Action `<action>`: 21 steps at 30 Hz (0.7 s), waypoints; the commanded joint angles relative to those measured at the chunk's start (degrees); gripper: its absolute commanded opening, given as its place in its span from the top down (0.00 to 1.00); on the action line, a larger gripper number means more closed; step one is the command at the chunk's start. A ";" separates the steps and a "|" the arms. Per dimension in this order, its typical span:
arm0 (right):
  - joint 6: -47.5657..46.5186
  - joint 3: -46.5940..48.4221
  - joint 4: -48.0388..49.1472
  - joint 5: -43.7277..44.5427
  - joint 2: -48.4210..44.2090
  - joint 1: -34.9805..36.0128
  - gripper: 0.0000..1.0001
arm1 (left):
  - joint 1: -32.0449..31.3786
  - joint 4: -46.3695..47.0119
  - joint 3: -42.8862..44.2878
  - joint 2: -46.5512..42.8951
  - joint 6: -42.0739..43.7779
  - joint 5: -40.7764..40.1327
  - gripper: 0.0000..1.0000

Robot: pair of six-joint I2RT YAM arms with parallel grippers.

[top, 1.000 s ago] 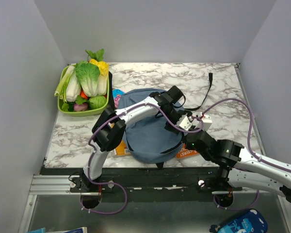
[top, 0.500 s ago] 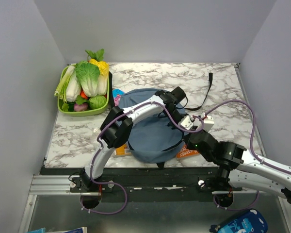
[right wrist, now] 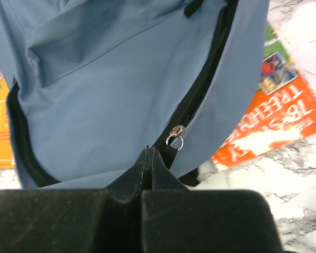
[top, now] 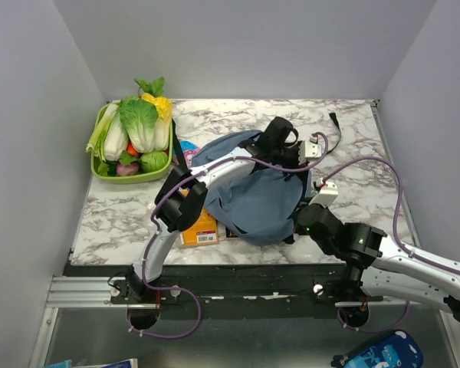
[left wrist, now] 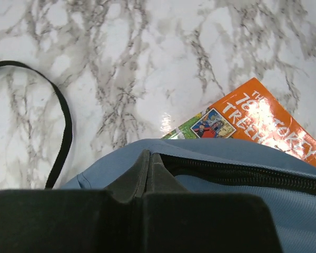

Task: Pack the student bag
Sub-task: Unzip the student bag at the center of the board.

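Note:
The dusty-blue student bag [top: 257, 195] lies mid-table, its far rim raised. My left gripper [top: 297, 156] is shut on that rim; in the left wrist view its jaws [left wrist: 149, 158] pinch the blue fabric beside the open black zipper [left wrist: 242, 171]. My right gripper [top: 305, 221] is shut at the bag's near edge, its jaws [right wrist: 149, 153] closed on fabric next to the metal zipper pull [right wrist: 175, 136]. An orange book [top: 200, 227] sticks out from under the bag's left side. Another orange book [right wrist: 274, 118] lies under the right side.
A green basket of toy vegetables [top: 132, 138] stands at the back left. A small bright-blue and pink item [top: 185, 152] peeks out behind the bag. A black strap [top: 331, 134] trails toward the back right. Grey walls close three sides.
My left gripper closed on the bag's rim and pulled it up and toward the back right. The bag shifted right, baring the orange book on its left. The right gripper stayed shut.

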 commanded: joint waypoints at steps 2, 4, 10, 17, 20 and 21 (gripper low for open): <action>-1.51 0.50 4.27 -4.06 1.52 0.65 0.99 | 0.82 10.83 2.89 0.14 -12.08 -8.14 1.00; -3.17 0.14 6.65 -6.78 2.66 0.74 0.99 | 0.82 10.40 4.20 0.40 -13.39 -11.02 1.00; -5.90 2.15 15.62 -13.02 9.07 3.45 0.99 | 0.99 10.48 7.54 1.72 -16.56 -19.64 1.00; -3.90 5.06 19.41 -14.44 18.65 6.80 0.99 | 1.69 10.58 9.93 3.48 -21.83 -31.70 0.76; -0.47 4.63 16.52 -10.93 18.14 6.80 0.99 | 2.57 7.77 9.05 2.34 -22.63 -29.15 0.58; 0.41 4.54 15.20 -8.05 17.00 6.71 0.99 | 2.75 6.54 9.13 2.16 -22.72 -28.80 0.47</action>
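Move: The left gripper is shut on the bag's zip at its right rim. The free black strap lies about 15 cm ahead of it and 12 cm to its right, and the red Treehouse book 8 cm back and 3 cm right, both some 10 cm lower. The right gripper pinches the near end of the zip, its ring 1 cm ahead and 1 cm right. The orange book lies about 30 cm to its left and 2 cm ahead, the Treehouse book 8 cm ahead and 5 cm right, both about 10 cm below. Draw the left gripper forward along the bag's right rim about 9 cm, easing up a little and turning some 30 degrees counter-clockwise, then part its fingers about a third and let go of the rim. Meanwhile keep the right gripper shut on the zip's near end and drag it left towards the orange book, about 10 cm, sinking slightly late on and turning counter-clockwise. ##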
